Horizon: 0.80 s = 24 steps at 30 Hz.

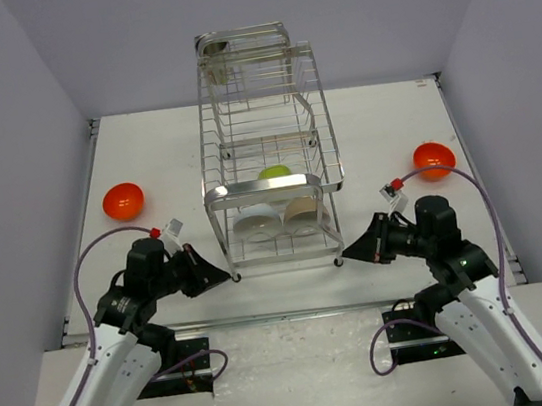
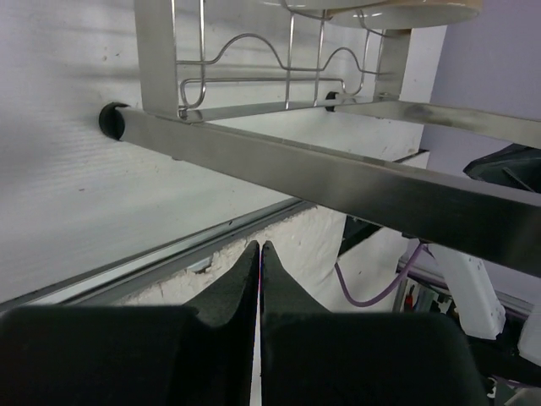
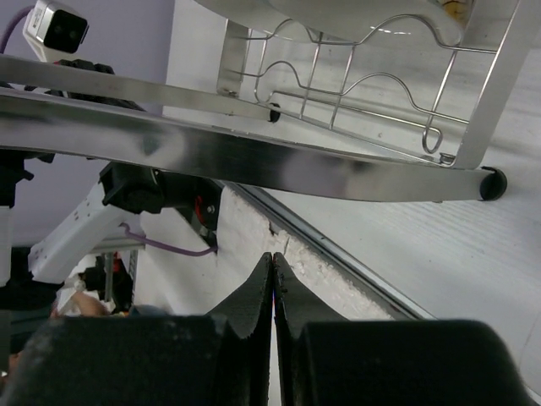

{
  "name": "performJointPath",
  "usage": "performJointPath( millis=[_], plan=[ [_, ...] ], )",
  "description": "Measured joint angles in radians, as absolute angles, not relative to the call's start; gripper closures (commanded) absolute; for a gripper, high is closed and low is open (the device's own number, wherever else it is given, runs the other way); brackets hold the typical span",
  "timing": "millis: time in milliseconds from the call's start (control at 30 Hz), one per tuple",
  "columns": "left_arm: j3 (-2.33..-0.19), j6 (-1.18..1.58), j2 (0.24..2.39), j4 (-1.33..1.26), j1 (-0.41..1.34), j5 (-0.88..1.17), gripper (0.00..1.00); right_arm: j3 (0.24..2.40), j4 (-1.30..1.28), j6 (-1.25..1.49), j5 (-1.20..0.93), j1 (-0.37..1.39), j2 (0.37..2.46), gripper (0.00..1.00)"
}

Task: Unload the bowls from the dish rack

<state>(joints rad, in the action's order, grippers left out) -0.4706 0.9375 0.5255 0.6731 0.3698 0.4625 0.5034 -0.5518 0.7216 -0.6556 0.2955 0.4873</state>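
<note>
The chrome wire dish rack [image 1: 265, 143] stands mid-table. On its lower tier sit a white bowl [image 1: 256, 227] and a beige bowl [image 1: 304, 216]; a lime-green bowl [image 1: 274, 173] rests behind them on the same tier. Two orange bowls lie on the table, one to the left [image 1: 123, 200] and one to the right [image 1: 434, 160]. My left gripper [image 1: 222, 273] [image 2: 259, 245] is shut and empty, well above the table beside the rack's front left leg. My right gripper [image 1: 351, 251] [image 3: 273, 255] is shut and empty by the front right leg. Each wrist view shows the rack's front legs above the fingertips.
A metal cup [image 1: 219, 59] sits on the rack's top tier. A metal strip [image 1: 287, 314] marks the table's near edge, with both arm bases below it. Grey walls close in the left, right and back. Purple cables loop beside each arm.
</note>
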Motion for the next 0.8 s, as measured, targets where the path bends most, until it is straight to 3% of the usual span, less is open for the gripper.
performJointPath(
  millis=[800],
  plan=[
    [-0.412,0.959,0.765,0.413,0.375,0.497,1.0,0.409,-0.272,0.757,-0.698,0.309,0.767,1.0]
  ],
)
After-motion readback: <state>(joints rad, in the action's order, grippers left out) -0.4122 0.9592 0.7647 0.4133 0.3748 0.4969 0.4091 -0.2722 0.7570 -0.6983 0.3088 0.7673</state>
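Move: The rack's left front leg stands about 3 cm ahead of the left hand and 1 cm to its right, passing at hand height; the white bowl is some 10 cm ahead, 7 cm right and 5 cm lower. For the right hand, the right front leg is about 3 cm ahead and 2 cm left, also at hand height, with the tan bowl roughly 9 cm ahead, 6 cm left and 8 cm lower. Bring both shut grippers in together against the rack's two front legs, fingers pointing inward. Ease the left forward and slightly right, then also down, about 3 cm each way; sink the right some 4 cm while it goes forward 3 cm and a little left, until the fingertips meet the legs just above the feet and begin to bear forward on them. ##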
